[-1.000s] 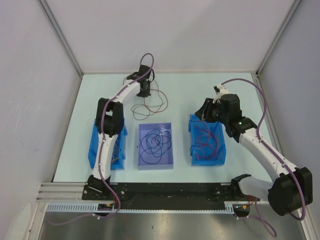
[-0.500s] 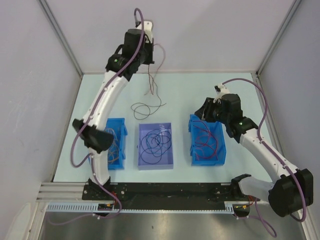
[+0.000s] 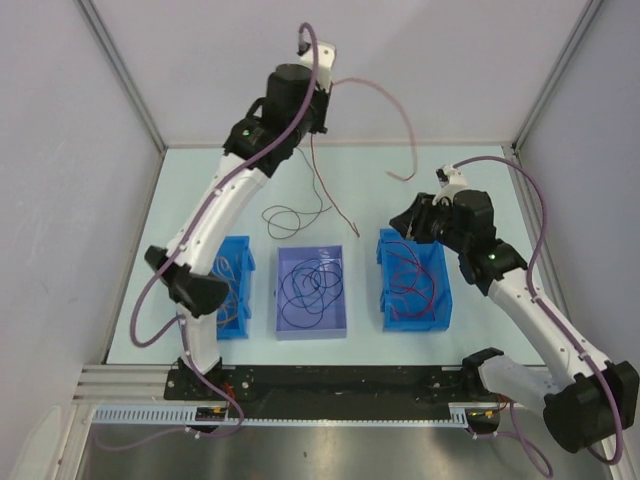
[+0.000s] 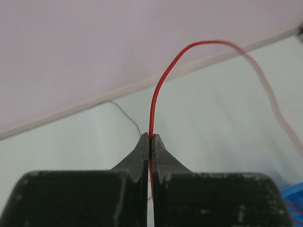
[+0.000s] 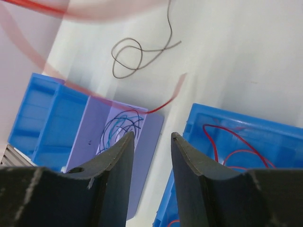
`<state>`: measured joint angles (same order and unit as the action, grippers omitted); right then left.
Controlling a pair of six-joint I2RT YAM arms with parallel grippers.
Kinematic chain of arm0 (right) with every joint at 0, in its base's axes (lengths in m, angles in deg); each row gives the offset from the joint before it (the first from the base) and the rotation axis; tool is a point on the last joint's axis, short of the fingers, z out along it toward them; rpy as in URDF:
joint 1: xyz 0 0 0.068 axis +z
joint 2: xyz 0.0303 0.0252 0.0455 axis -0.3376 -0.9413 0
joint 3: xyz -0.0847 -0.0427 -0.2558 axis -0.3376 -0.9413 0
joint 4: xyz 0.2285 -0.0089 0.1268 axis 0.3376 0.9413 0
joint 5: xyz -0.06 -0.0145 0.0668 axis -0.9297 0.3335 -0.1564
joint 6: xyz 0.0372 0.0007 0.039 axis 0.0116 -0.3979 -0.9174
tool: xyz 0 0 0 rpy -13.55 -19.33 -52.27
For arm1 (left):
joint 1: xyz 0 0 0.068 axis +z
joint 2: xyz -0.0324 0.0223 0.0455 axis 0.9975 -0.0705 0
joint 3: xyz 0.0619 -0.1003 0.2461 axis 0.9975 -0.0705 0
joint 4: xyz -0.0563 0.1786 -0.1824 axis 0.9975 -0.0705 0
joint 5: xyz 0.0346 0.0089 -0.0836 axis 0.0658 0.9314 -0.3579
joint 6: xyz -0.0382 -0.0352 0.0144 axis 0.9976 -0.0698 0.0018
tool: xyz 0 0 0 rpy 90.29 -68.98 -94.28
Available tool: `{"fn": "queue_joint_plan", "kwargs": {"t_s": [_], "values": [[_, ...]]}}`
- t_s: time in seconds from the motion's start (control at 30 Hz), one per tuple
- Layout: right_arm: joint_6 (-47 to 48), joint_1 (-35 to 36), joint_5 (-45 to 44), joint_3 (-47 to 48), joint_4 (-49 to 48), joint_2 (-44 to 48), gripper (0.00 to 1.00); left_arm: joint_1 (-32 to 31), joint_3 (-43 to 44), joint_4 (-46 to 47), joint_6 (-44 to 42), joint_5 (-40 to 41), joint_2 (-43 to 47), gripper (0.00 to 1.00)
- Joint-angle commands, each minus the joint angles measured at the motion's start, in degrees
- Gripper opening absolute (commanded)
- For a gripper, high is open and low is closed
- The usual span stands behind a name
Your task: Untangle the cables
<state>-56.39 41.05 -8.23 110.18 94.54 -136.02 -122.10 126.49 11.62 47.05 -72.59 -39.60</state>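
Observation:
My left gripper [image 3: 311, 128] is raised high over the back of the table and is shut on a thin red cable [image 4: 155, 97]; its jaws pinch it at the tips [image 4: 150, 137]. The red cable [image 3: 398, 120] arcs rightward, blurred, toward my right arm. A second thin strand [image 3: 335, 205] trails down below the left gripper to the table. A dark cable [image 3: 288, 216] lies looped on the table. My right gripper [image 3: 404, 222] stands open and holds nothing [image 5: 152, 135], hovering between the lavender bin and the right blue bin.
The lavender bin [image 3: 340, 322] holds dark navy cables [image 3: 308, 284]. The right blue bin [image 3: 441, 300] holds red cables [image 3: 412, 280]. The left blue bin [image 3: 222, 330] sits partly under the left arm. Grey walls close in at the back and sides.
The left arm has swung up from low over the table, lifting the red cable, which now whips toward the right. The right gripper shifted slightly and stayed open.

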Motion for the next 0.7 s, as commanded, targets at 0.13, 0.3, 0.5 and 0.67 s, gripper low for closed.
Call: {"fn": "queue_joint_plan", "kwargs": {"t_s": [0.13,0.3,0.5,0.67], "values": [[3.31,0.21,5.28,2.35,-5.37,7.86,0.46,2.65,-1.2,-4.33,5.44,-2.97,-0.46,0.0],[0.16,-0.84,5.47,2.87,-11.25,9.1,0.56,2.65,-8.67,-1.44,3.42,-6.65,4.63,0.0],[-6.0,-3.3,9.21,10.95,-15.79,-0.91,0.6,2.65,-14.66,-1.68,2.44,-12.99,8.77,0.0],[-3.01,-3.83,18.29,15.61,-23.55,-7.16,0.92,2.74,-13.07,-6.96,3.24,-19.57,9.83,0.0]]}}
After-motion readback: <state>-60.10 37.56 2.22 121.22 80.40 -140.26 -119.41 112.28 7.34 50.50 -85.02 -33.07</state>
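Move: Up in the left fingers, already pinched, is the red cable; that grip is about 15 cm ahead of the open right hand, 15 cm to its left and 20 cm above it. The right blue box lies some 5 cm back, 7 cm right and 19 cm below the right hand, the thin cable on the table 17 cm ahead, 22 cm left, 22 cm below. From the left hand the purple box is 22 cm back, 2 cm left, 39 cm below. Rising about 12 cm, the right hand climbs away from the right blue box towards the red cable in the left grip, easing back slightly, then pushing forward, as its fingers tip upward and spread from under half to wide open. The left hand keeps its pinch, sinks some 9 cm with its fingers tipping down, then draws back about 5 cm while rising slightly. ##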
